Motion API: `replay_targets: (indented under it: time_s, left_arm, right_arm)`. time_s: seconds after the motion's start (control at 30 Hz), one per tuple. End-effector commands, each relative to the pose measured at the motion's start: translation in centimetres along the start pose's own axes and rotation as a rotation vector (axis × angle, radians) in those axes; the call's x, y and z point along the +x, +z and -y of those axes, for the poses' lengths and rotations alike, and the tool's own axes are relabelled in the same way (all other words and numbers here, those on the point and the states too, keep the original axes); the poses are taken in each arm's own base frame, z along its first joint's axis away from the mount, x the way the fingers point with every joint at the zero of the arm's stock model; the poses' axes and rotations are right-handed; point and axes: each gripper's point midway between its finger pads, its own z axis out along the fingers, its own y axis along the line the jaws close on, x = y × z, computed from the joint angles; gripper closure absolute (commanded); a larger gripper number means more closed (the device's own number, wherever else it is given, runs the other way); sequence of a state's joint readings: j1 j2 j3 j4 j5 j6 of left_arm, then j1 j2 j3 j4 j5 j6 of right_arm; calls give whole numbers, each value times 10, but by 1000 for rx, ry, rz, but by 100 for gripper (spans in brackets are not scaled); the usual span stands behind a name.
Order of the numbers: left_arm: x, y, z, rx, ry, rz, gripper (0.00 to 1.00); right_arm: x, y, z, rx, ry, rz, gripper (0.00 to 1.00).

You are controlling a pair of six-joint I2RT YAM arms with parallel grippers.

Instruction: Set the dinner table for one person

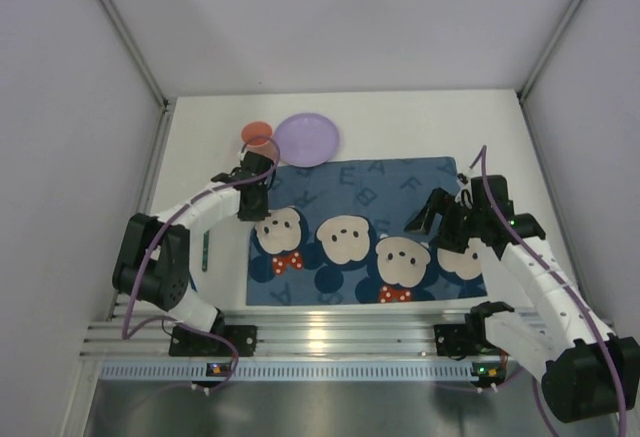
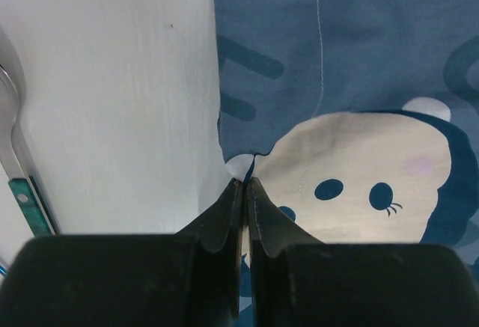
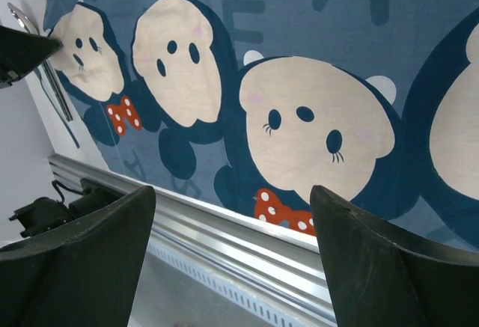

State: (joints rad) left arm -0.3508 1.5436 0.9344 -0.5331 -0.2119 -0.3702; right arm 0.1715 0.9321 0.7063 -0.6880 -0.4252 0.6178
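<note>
The white dinner table [image 1: 400, 122] carries a blue placemat [image 1: 370, 237] printed with cartoon mouse faces. My left gripper [image 1: 255, 200] sits at the mat's left edge. In the left wrist view the gripper [image 2: 245, 181] is shut, pinching a small raised fold of the placemat [image 2: 359, 57] at its border with the bare table [image 2: 112, 80]. My right gripper [image 1: 440, 222] hovers over the mat's right part. Seen from the right wrist, this gripper [image 3: 232, 188] is open with nothing between its fingers, above the mat's near edge.
A purple plate [image 1: 307, 139] and an orange cup [image 1: 258, 134] stand at the back left, just beyond the mat. A spoon with a green handle [image 1: 203, 252] lies on the table left of the mat, close to the left gripper. An aluminium rail [image 1: 330, 332] runs along the near edge.
</note>
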Motion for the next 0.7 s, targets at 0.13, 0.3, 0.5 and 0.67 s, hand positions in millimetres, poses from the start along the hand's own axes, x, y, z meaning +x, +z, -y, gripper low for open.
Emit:
replay_targets:
  time_s: [0.13, 0.3, 0.5, 0.67]
  left_arm:
    - [-28, 8, -8, -34, 4, -4, 90]
    - [-24, 0, -3, 9, -23, -5, 56]
    - [-42, -43, -16, -12, -65, 116, 23]
    - [-100, -91, -33, -68, -99, 315, 8]
  right_arm:
    - [-9, -1, -3, -25, -10, 35, 16]
    - [-8, -1, 0, -16, -17, 29, 16]
    - [-11, 0, 2, -4, -25, 24, 15]
    - [-13, 5, 3, 2, -32, 8, 14]
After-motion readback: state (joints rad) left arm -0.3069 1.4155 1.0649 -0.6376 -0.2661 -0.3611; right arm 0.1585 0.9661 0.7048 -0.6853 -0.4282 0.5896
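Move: The left hand still pinches the placemat's left edge; the mat's middle lies about 22 cm right, 3 cm back and 2 cm lower. The plate is 17 cm ahead and 10 cm right, the cup 12 cm ahead and 1 cm right, the spoon 11 cm left and 4 cm back. From the right hand, the mat's middle is some 11 cm left, 3 cm ahead and 11 cm down. The left hand carries the placemat's edge about 2 cm forward, opens to release it, then rises 8 cm. ##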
